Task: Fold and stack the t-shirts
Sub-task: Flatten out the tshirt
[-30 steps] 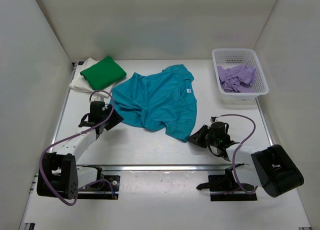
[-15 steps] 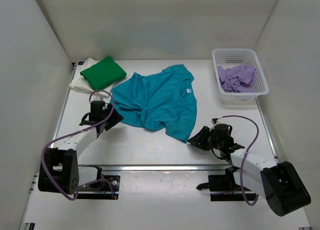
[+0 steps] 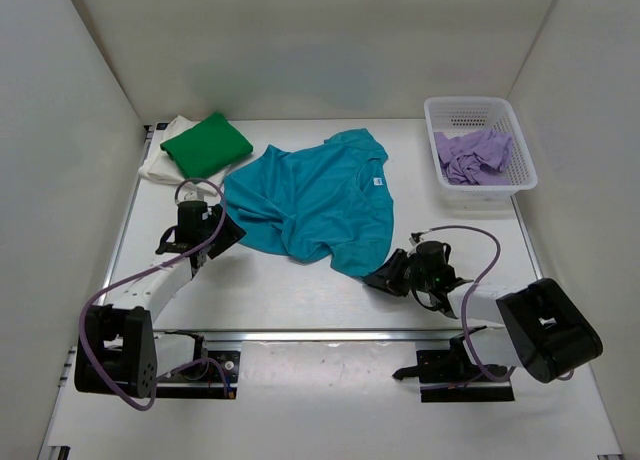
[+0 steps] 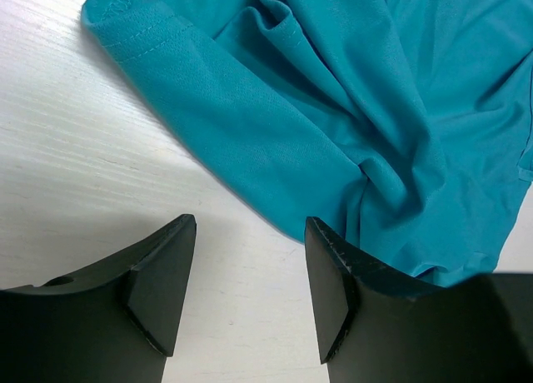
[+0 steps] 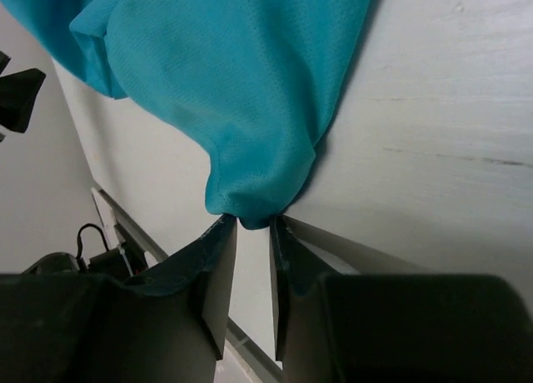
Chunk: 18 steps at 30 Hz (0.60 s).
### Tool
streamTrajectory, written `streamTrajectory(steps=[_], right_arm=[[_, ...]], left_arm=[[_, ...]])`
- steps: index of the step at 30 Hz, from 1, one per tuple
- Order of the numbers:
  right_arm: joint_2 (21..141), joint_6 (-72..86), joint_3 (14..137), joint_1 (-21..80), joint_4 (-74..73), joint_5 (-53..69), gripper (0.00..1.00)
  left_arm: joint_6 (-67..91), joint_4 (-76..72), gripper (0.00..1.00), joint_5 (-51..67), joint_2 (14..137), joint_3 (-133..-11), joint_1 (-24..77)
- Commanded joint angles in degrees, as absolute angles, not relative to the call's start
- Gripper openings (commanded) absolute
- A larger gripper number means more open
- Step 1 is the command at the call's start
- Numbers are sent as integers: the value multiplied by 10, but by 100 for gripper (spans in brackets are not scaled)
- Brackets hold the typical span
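Note:
A teal t-shirt (image 3: 310, 200) with a small white neck label lies spread and rumpled in the middle of the table. My left gripper (image 3: 228, 235) is open and low over the bare table, just short of the teal shirt's sleeve edge (image 4: 333, 92), with nothing between its fingers (image 4: 250, 233). My right gripper (image 3: 378, 278) is at the shirt's lower right corner. Its jaws stand narrowly open, and the bunched corner of cloth (image 5: 241, 196) sits at the mouth between the fingertips (image 5: 253, 225). A folded green t-shirt (image 3: 205, 145) lies on a cream-white t-shirt (image 3: 160, 165) at the back left.
A white mesh basket (image 3: 467, 103) at the back right holds a crumpled lilac t-shirt (image 3: 472, 157). White walls close in the table on the left, back and right. The arm bases and their cables sit along the near edge.
My right gripper went from shut to narrowly open and shifted slightly left, up to the teal shirt's lower corner. The left gripper has hardly moved.

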<state>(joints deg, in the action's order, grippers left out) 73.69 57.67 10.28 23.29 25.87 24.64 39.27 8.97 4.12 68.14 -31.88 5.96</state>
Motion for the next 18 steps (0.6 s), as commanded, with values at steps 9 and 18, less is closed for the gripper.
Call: streamTrajectory(steps=[9, 18], right_arm=[[765, 521, 141, 195, 240, 228, 1], [566, 375, 217, 160, -43, 160, 0]], left_arm=[[394, 69, 65, 32, 712, -336, 48], [389, 93, 64, -23, 694, -353, 29]])
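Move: The near right-hand corner of the teal t-shirt lies just off the right fingertips, about 1 cm ahead, 1 cm to the left and 1 cm below. The fold on the shirt's near edge is some 13 cm to the left and 4 cm ahead, and its white label about 22 cm ahead and 2 cm right, both 2 cm lower. From the left hand that corner is roughly 27 cm right, 8 cm back and 5 cm below. Forward and to the right, low along the table, the right hand goes 2 to 3 cm while its barely open fingers shut and pinch the t-shirt's near right corner. It then lifts about 3 cm, going on to the right and slightly forward, as the wrist turns a good 10 degrees. The left hand, open and empty, eases some 2 cm left. ##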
